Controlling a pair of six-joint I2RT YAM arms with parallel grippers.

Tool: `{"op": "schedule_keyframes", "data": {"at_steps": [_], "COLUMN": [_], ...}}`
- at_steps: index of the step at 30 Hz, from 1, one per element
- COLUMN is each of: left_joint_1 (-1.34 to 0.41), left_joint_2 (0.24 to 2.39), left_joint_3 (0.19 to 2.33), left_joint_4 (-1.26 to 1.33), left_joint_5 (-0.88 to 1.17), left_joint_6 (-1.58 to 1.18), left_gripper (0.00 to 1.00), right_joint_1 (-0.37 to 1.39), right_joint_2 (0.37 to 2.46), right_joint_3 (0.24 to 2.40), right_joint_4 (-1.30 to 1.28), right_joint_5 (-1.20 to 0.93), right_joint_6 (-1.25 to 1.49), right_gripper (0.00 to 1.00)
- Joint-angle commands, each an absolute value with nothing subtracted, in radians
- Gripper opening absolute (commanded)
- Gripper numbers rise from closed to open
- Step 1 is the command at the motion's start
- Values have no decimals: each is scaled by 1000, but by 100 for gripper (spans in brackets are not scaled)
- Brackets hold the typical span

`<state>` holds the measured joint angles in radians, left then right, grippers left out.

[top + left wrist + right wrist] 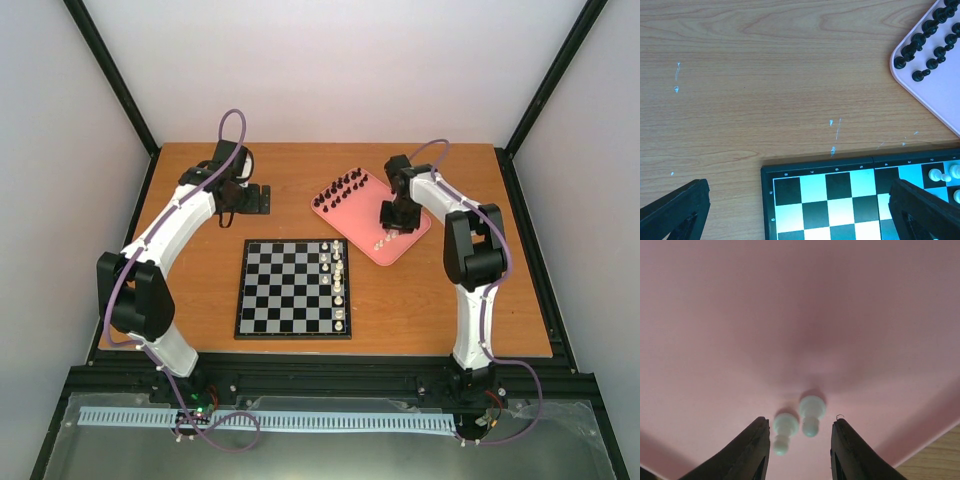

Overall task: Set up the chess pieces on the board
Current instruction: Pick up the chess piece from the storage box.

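The board point(290, 300) lies flat at the table's middle, with cream-white chess pieces point(340, 280) lined up along its right side. Black chess pieces point(345, 187) stand in rows on the pink tray point(360, 225). My right gripper point(390, 225) hangs low over the tray's near end. In the right wrist view it point(800, 422) is open, with two white pawns point(810, 412) standing between its fingers, neither of them gripped. My left gripper point(800, 210) is open above the board's far-left corner point(830, 200) and holds nothing.
My black left gripper hangs above the table behind the board's left side. Bare wooden tabletop point(765, 75) stretches beyond the board. The tray's corner with black pieces point(920, 50) shows at the left wrist view's upper right.
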<state>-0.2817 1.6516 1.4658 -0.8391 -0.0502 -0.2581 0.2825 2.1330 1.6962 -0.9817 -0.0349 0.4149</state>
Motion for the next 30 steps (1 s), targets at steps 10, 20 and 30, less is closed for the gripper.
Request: {"op": "schedule_keyframes", "data": {"at_steps": [10,20,30], "left_joint_1": [-282,-282,-282], "left_joint_2": [1668,1655,1654], "left_joint_3": [1478,1459,1460], "left_joint_4": [-839,-832,-832], "left_joint_5": [-37,-44,-46], "left_joint_6": [-246,-248,-247], "left_gripper": [100,100,100], "right_joint_1": [263,263,262], "right_joint_2": [2176,2208,2242], "right_joint_3": [1707,1741,1793], "right_joint_4": [-952,-961,-978], "right_joint_5": [-56,-53,-44], "right_joint_6": [477,484,479], "right_gripper": [41,37,16]}}
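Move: The right hand hovers in the pink tray, with a white chess piece some 3 cm below it, about 1 cm to its right and level ahead. A second white piece stands about 1 cm back and 1 cm left of the hand. The other white pieces lie some 4 cm back and 4 cm left, and the black group about 12 cm ahead and 15 cm left. From the left hand, the first white piece is about 38 cm right, roughly level ahead and 16 cm lower. Down by about 2 cm into the tray goes the right hand, its fingers part open and pointing almost straight down on either side of the two white pieces. It then eases forward about 1 cm and rises slightly while the fingers close from under half open to nearly shut around the pair, the right finger coming up against the front piece. ##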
